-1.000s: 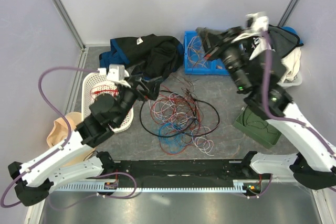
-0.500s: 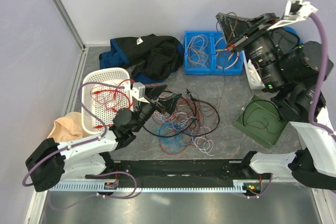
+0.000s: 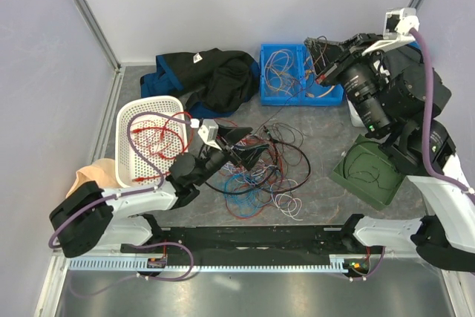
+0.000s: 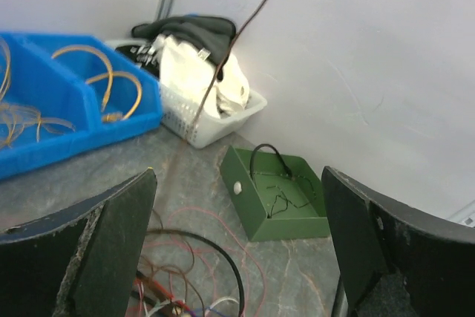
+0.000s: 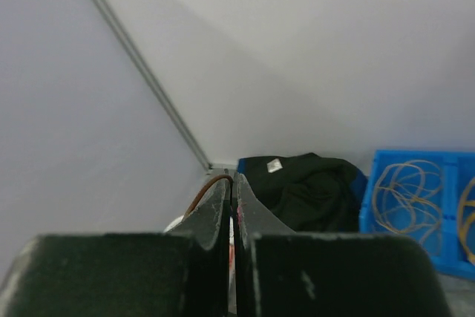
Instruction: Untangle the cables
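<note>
The cables (image 3: 260, 172) lie in a loose tangle of red, black, white and blue wires at the table's middle, and their near edge shows in the left wrist view as cables (image 4: 185, 280). My left gripper (image 3: 249, 148) hangs well above the tangle's left part, open, with nothing between its fingers (image 4: 393, 250). My right gripper (image 3: 319, 73) is raised over the blue bin, shut on a thin brown wire (image 5: 211, 187). This brown wire (image 3: 289, 105) runs taut down to the tangle and crosses the left wrist view as a slanting brown wire (image 4: 245, 27).
A blue bin (image 3: 264, 72) with coiled wires stands at the back. A green box (image 3: 367, 172) holding a black wire sits right, a white basket (image 3: 122, 146) with red wires left. Black clothing (image 3: 208, 79) lies at the back left. Another white basket (image 4: 185, 120) of cloth stands beyond the green box.
My right gripper has risen slightly and shifted a little sideways, still shut on the brown wire. My left gripper has edged right over the tangle, still open.
</note>
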Available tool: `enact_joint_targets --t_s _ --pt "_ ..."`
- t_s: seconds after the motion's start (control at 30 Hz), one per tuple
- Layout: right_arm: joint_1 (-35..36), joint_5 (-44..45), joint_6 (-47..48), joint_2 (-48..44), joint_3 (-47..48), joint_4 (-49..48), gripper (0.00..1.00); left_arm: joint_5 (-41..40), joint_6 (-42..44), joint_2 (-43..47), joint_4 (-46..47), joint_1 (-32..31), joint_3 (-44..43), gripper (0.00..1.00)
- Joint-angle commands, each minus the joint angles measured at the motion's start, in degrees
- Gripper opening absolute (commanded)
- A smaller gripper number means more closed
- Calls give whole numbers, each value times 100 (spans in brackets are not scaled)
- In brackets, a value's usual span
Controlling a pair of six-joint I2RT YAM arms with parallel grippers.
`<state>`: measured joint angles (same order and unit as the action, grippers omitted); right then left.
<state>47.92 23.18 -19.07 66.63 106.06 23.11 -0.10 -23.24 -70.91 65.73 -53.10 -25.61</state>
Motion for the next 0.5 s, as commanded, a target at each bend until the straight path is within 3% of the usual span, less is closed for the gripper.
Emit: enact_joint_targets --t_s 0.0,0.03,0.13,0.27,0.47 --pt "7 1230 325 -141 -506 167 0 -779 -803 542 -1410 -7 12 99" --pt "-2 1442 368 -176 -612 193 0 -964 -1179 866 -2363 -7 47 99" --pt "-256 1795 273 -273 -1034 272 0 -1632 -1899 1516 -3581 -7 213 100" --pt "-1229 1577 -341 -563 -1945 422 0 -2178 -2456 2307 -5120 -7 416 100" --pt "-2215 1584 -650 -1283 -3028 440 0 -2223 -2685 3013 -5589 1 741 100"
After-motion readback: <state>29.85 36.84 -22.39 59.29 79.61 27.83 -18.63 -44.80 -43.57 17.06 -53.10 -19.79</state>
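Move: The right hand, shut on a thin brown cable, hangs high above the table; the green tray lies about 34 cm to its right, level with it forward, and some 55 cm below. The tangled cables lie 8 cm left, 4 cm ahead, just as far down; the laundry basket 42 cm right and 30 cm ahead. From the open left hand, the tangle is 5 cm ahead, 3 cm right, roughly 27 cm below. Down and to the right, gathering speed, swings the right arm towards the green tray, about 17 cm lower and also some 6 cm forward, turning clockwise roughly 30 degrees and tipping down while keeping its pinch on the brown cable. The left hand, fingers wide open, sinks 9 cm and shifts as far left, tipping its fingers down at the tangle. ##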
